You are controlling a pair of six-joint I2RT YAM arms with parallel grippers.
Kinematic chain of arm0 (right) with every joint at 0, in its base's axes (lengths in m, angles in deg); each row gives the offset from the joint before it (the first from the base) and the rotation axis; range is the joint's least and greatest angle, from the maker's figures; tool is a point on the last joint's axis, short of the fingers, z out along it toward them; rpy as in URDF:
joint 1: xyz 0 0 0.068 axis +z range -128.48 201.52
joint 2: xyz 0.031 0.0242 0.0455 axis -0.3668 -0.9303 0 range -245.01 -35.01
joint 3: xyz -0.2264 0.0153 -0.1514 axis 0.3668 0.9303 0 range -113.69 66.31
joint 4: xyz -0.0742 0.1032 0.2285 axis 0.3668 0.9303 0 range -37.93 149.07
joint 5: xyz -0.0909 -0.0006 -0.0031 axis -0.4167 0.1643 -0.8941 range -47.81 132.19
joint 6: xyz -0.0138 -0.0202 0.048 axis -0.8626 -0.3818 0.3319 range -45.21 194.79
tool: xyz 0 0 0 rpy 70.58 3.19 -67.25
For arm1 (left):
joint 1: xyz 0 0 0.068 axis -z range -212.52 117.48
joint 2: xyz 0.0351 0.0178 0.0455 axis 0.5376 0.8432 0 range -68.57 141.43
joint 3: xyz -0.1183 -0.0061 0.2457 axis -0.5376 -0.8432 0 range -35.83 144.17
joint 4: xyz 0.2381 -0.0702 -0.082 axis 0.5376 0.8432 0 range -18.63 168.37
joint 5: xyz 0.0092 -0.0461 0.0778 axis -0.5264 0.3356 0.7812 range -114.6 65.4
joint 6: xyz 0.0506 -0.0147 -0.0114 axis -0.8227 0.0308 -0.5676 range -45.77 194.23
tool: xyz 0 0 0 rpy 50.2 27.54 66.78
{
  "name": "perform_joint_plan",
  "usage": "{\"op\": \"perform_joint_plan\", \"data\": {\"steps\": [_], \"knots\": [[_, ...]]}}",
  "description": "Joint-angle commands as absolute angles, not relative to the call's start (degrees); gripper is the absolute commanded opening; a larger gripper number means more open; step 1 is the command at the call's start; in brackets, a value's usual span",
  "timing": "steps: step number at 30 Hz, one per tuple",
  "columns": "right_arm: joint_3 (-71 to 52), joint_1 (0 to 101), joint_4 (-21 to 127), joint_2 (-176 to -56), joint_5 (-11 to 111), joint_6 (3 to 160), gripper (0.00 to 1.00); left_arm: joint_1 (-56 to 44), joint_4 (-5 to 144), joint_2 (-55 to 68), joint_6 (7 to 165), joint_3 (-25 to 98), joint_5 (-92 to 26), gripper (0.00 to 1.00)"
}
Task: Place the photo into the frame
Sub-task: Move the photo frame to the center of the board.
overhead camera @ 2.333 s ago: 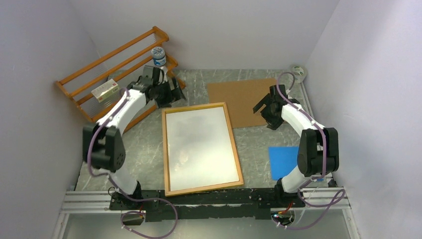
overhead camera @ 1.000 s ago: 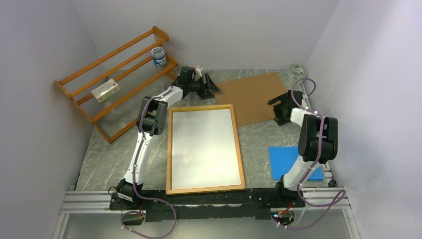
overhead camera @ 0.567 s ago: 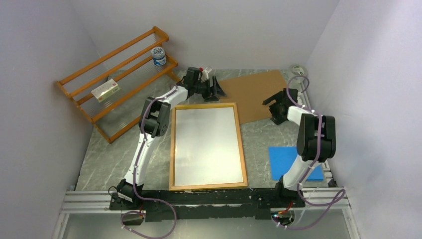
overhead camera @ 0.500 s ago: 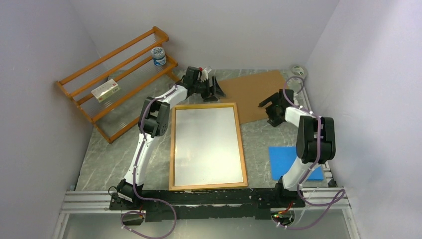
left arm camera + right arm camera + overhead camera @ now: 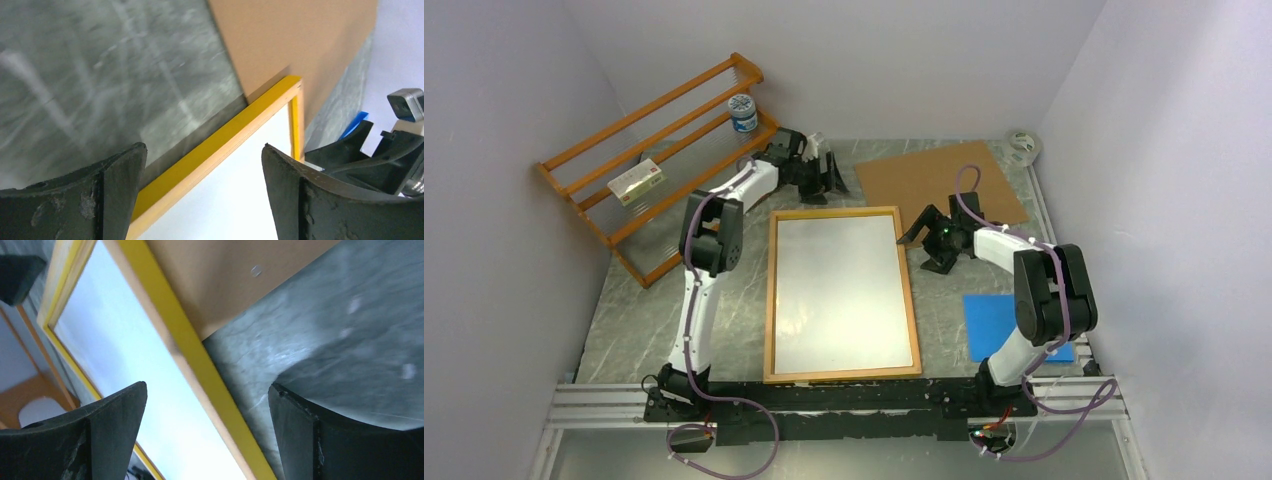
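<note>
The frame [image 5: 910,290] lies flat in the middle of the table, its wood side up and its yellow edge [image 5: 240,132] [image 5: 165,305] showing in both wrist views. A plain white sheet [image 5: 844,290] fills its opening; it looks like the photo's back, and no print shows. My left gripper [image 5: 826,180] hovers open just beyond the middle of the frame's far rail, and its wrist view [image 5: 204,146] has the far rail between its fingers. My right gripper [image 5: 921,248] is open beside the frame's right rail near the far corner, straddling that rail [image 5: 207,386]. Neither holds anything.
A brown backing board [image 5: 939,180] lies at the back right, its near edge close to the frame's far right corner. A blue sheet [image 5: 996,320] lies at the right. An orange slatted rack [image 5: 654,150] with a can [image 5: 742,112] and a small box [image 5: 636,182] stands back left. A tape roll [image 5: 1022,142] sits in the back right corner.
The left gripper drew back left from the board's corner and opened wider. The right arm swung from beside the board down and left to the frame's right rail. The frame has straightened.
</note>
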State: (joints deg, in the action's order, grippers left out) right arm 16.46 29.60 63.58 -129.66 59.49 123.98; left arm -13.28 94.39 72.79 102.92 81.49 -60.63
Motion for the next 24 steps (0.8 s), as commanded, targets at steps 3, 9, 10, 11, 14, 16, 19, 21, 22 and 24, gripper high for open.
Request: {"op": "perform_joint_plan", "data": {"steps": [3, 9, 10, 11, 14, 16, 19, 21, 22, 24], "knots": [[16.5, 34.7, 61.6, -130.7, 66.7, 121.7, 0.93, -16.0, 97.9, 62.5, 98.9, 75.1, -56.2, 0.9], [15.1, 37.7, 57.3, -133.2, 70.1, 124.4, 0.91, -16.4, 99.5, 59.8, 97.9, 72.3, -55.5, 0.89], [14.6, 38.2, 56.6, -133.8, 70.3, 124.7, 0.91, -16.5, 99.6, 59.5, 97.9, 71.8, -55.3, 0.89], [14.2, 38.8, 56.1, -134.6, 70.3, 125.1, 0.91, -16.5, 99.6, 59.1, 97.8, 71.4, -55.1, 0.89], [12.5, 40.7, 55.9, -136.7, 69.9, 125.4, 0.91, -16.6, 99.9, 58.1, 97.5, 70.8, -54.5, 0.89], [11.7, 41.9, 55.2, -138.0, 69.5, 125.8, 0.91, -16.7, 100.1, 57.3, 97.2, 70.5, -53.6, 0.89], [10.3, 43.5, 55.2, -139.6, 68.9, 126.6, 0.91, -16.9, 100.7, 56.4, 96.7, 70.1, -52.6, 0.89], [9.4, 44.6, 55.6, -140.3, 68.2, 126.7, 0.91, -17.2, 100.6, 55.8, 96.7, 69.4, -52.3, 0.89], [8.8, 45.1, 56.1, -140.6, 67.6, 126.4, 0.91, -17.4, 100.4, 55.4, 96.8, 69.0, -52.3, 0.89], [8.0, 45.6, 56.9, -140.9, 66.3, 125.8, 0.91, -17.7, 100.3, 55.0, 96.7, 68.2, -52.5, 0.89]]}}
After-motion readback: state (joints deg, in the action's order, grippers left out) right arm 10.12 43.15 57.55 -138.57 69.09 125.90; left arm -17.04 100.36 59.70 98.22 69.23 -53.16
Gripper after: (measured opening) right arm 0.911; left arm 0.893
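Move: The photo frame's middle lies about 17 cm left of the right hand and 10 cm back, 2 cm lower; its right rail runs between that hand's open fingers, with a few centimetres free to the outer finger. The brown board's middle is 16 cm ahead and 8 cm right, the blue sheet 18 cm back and 26 cm right. From the left hand, at the frame's far side, the frame's middle is some 22 cm back, neither left nor right, 4 cm lower. Leftward and nearly level, the right hand sweeps about 12 cm, easing back slightly and turning some 20 degrees, mostly counter-clockwise; its outer finger comes against the outside of the frame's right rail and pushes the frame left. The left hand also goes left, some 7 cm, while rising and easing back about 2 cm. Both grippers stay wide open. ##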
